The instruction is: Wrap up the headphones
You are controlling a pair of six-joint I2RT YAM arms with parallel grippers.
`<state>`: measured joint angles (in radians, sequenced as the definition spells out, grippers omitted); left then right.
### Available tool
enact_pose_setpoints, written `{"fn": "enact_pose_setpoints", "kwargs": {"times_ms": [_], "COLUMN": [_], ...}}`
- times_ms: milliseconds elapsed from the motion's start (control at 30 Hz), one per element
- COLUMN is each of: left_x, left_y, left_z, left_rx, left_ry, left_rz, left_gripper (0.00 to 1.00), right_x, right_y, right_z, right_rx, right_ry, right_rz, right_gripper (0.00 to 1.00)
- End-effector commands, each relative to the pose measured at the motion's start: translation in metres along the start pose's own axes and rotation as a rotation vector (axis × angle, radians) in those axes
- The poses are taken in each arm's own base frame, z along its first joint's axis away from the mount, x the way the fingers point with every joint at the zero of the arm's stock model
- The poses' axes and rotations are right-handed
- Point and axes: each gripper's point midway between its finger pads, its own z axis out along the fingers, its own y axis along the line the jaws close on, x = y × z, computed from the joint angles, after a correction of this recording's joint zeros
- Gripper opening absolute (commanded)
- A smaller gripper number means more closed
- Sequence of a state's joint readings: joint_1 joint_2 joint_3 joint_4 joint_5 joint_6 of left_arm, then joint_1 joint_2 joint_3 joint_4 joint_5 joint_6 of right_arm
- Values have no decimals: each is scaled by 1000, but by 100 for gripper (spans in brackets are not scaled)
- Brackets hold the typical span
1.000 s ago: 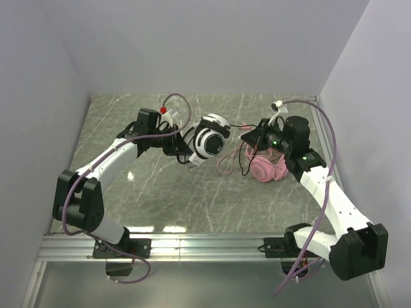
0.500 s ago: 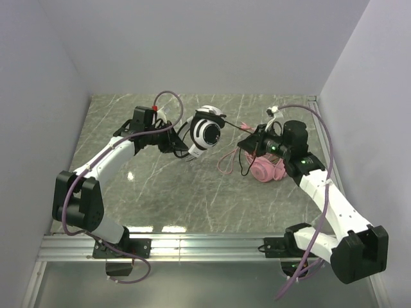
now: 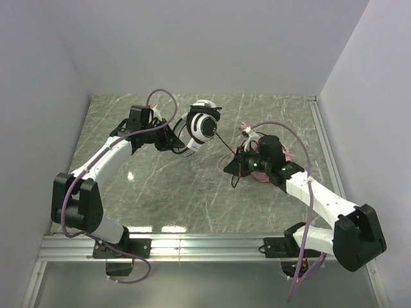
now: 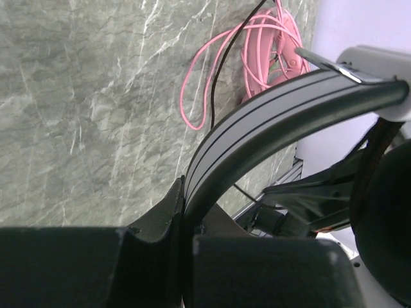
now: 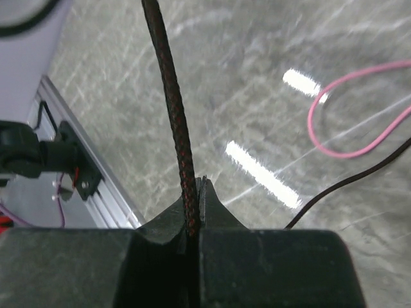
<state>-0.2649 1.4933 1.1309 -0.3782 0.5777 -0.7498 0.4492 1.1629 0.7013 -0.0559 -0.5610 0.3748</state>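
My left gripper [image 3: 174,138] is shut on the grey-and-black headband [image 4: 276,122] of the black-and-white headset [image 3: 202,125] and holds it above the table, toward the back. Its black cable [image 3: 225,142] runs taut down to my right gripper [image 3: 236,164], which is shut on the braided cable [image 5: 170,109]. The pink headset [image 3: 263,178] lies on the table, mostly hidden under my right wrist. Its pink cable [image 3: 223,165] lies in loose loops beside it and also shows in the left wrist view [image 4: 257,58] and the right wrist view [image 5: 340,151].
The marble-patterned table top [image 3: 160,192] is walled in on the left, back and right. An aluminium rail [image 3: 212,247] with both arm bases runs along the near edge. A thin rail [image 3: 319,128] lines the right edge.
My left gripper has carried the black-and-white headset up and toward the back left. My right gripper has moved left and nearer with the black cable, now covering the pink headset.
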Motion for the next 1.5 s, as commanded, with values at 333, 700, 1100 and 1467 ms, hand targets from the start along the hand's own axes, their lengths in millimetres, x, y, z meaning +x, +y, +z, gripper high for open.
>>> {"fn": "enact_pose_setpoints", "kwargs": {"times_ms": [333,700,1100,1467], "left_x": [-42,-50,-77,-94], "left_y": [-30,-25,15,54], "left_z": [-30,-36,-63,-101], "left_rx": [39,1,-252,-482], "left_ry": [-204,-259,-504,-729], "left_rz": [24,26,-147,-269], "left_gripper": [0,0,0,0], "right_x": [49,79,108,119], "right_y": [30,46,82,120], "right_z": [33,30,14,-11], "right_rx": [-78,-108,-200,-301], "right_ry": [88,149,208,233], "right_rz": [-38,-76,-184,-297], "right_gripper": [0,0,0,0]}}
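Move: Your left gripper already holds the black-and-white headphones by the headband; their ear cups sit about 8 cm ahead and 8 cm to its right, perhaps 2 cm higher. Your right gripper has the black cord pinched; from it the cups lie roughly 15 cm ahead, 11 cm left and 4 cm up. The pink headphones lie on the table some 8 cm ahead and 14 cm to the right of the right gripper, about 15 cm below it. Draw the right gripper back about 13 cm towards the base, away from the ear cups, and some 7 cm left, dipping at first and then rising, turning counter-clockwise and keeping its pinch so the cord stays straight. Meanwhile keep the left grip on the headband and swing the headphones left, late and faster, turning them some 30 degrees counter-clockwise with the hand's left side rising. ##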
